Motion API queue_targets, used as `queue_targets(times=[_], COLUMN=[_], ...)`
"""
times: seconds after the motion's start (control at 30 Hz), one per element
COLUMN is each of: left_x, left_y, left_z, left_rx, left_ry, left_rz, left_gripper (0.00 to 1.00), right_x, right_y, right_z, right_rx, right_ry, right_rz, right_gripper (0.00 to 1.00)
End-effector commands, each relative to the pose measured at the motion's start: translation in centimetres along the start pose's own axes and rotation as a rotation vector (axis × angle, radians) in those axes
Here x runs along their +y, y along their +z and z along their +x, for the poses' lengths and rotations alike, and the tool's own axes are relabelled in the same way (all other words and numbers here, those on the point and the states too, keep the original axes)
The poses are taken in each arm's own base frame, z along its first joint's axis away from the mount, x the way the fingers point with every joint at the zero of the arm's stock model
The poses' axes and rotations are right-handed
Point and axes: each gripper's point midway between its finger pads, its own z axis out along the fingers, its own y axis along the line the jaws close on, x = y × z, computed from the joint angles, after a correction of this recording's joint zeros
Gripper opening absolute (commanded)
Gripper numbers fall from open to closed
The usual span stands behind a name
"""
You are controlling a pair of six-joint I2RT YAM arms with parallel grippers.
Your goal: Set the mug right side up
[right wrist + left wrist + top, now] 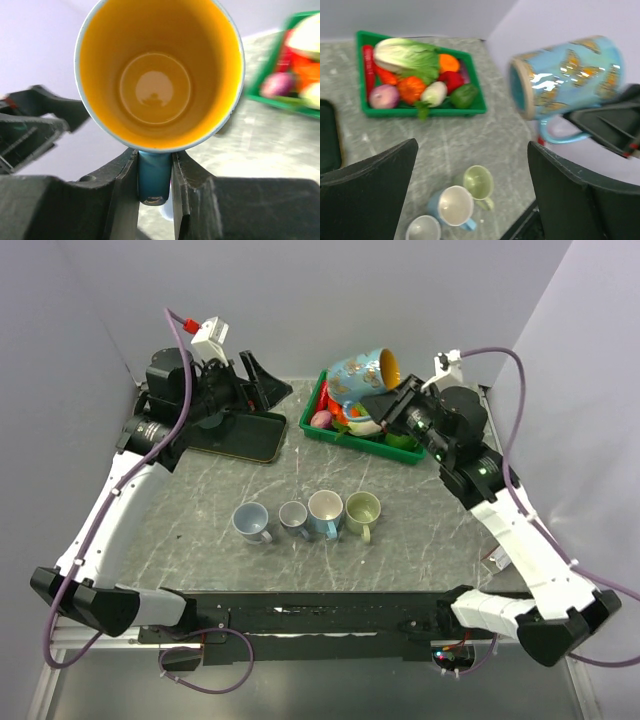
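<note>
The mug is light blue with butterfly prints and a yellow inside. It hangs on its side in the air over the green tray, mouth toward the back right. My right gripper is shut on its blue handle, and the right wrist view looks straight into the mug's mouth. My left gripper is at the back left, apart from the mug, open and holding nothing. In the left wrist view the mug floats at the upper right, beyond the open gripper.
A green tray of toy vegetables sits at the back, under the mug. A black tray lies at the back left. Several small mugs stand upright in a row mid-table, from a blue one to a green one.
</note>
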Motion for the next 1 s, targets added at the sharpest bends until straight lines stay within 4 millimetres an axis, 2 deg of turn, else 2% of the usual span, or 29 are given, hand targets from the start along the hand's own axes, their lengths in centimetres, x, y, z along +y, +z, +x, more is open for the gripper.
queue_targets(times=[0.0,0.07,0.13,0.17,0.23,0.27,0.33,0.47,0.57,0.67,0.97], left_x=[1.8,2.1,2.6,2.9,3.5,3.8,4.3,4.9,5.1,5.4,5.7], left_y=[-0.1,0.2,0.5,0.6,1.0,1.1,1.6,2.0,2.2,2.6,2.8], left_z=[-0.4,-0.1,0.2,0.3,0.9,1.0,1.1,0.7,0.3,0.5,0.5], left_rx=[-0.023,-0.016,-0.010,-0.008,0.013,0.016,0.023,0.007,-0.002,0.003,0.006], left_ry=[0.052,0.041,0.029,0.025,0.013,0.010,-0.004,-0.013,-0.011,-0.015,-0.024], left_rz=[-0.090,-0.094,-0.113,-0.121,-0.140,-0.149,-0.168,-0.196,-0.210,-0.215,-0.224], left_gripper=[0.96,0.96,0.96,0.96,0.96,0.96,0.96,0.96,0.96,0.96,0.96], right_x=[-0.1,-3.2,-5.1,-7.2,-8.9,-10.4,-11.5,-15.4,-17.4,-18.2,-22.0], right_y=[-4.4,-5.1,-6.0,-6.3,-7.0,-7.1,-7.2,-7.2,-7.3,-7.1,-7.4], right_z=[-6.4,-5.8,-5.4,-4.7,-4.1,-3.0,-1.9,2.0,5.0,7.5,10.4], right_rx=[-0.225,-0.210,-0.202,-0.185,-0.169,-0.140,-0.112,-0.015,0.046,0.095,0.119], right_ry=[-0.144,-0.208,-0.243,-0.293,-0.333,-0.349,-0.356,-0.374,-0.394,-0.409,-0.448], right_rz=[0.107,0.241,0.319,0.399,0.460,0.502,0.529,0.623,0.664,0.687,0.842], right_gripper=[0.00,0.00,0.00,0.00,0.00,0.00,0.00,0.00,0.00,0.00,0.00])
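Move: The free table spot just right of the green mug, where the held butterfly mug seems bound, lies some 10 cm right of the right hand, 8 cm back and 37 cm below. The green mug is about 8 cm back and straight below, the light-blue mug 8 cm farther left in the same row. The vegetable basket's middle is 15 cm ahead, also far below. From the left hand that spot is about 25 cm right and 10 cm back, 38 cm down. The butterfly mug, still pinched by its handle in the right fingers, is swung first to the right about 11 cm, then carried mainly down, some 25 cm in all and slightly back, towards the table right of the green mug; the wrist rolls left side down and tips the fingers downward, bringing the mouth upward. The empty left hand stays open, sinking about 6 cm and easing forward. ##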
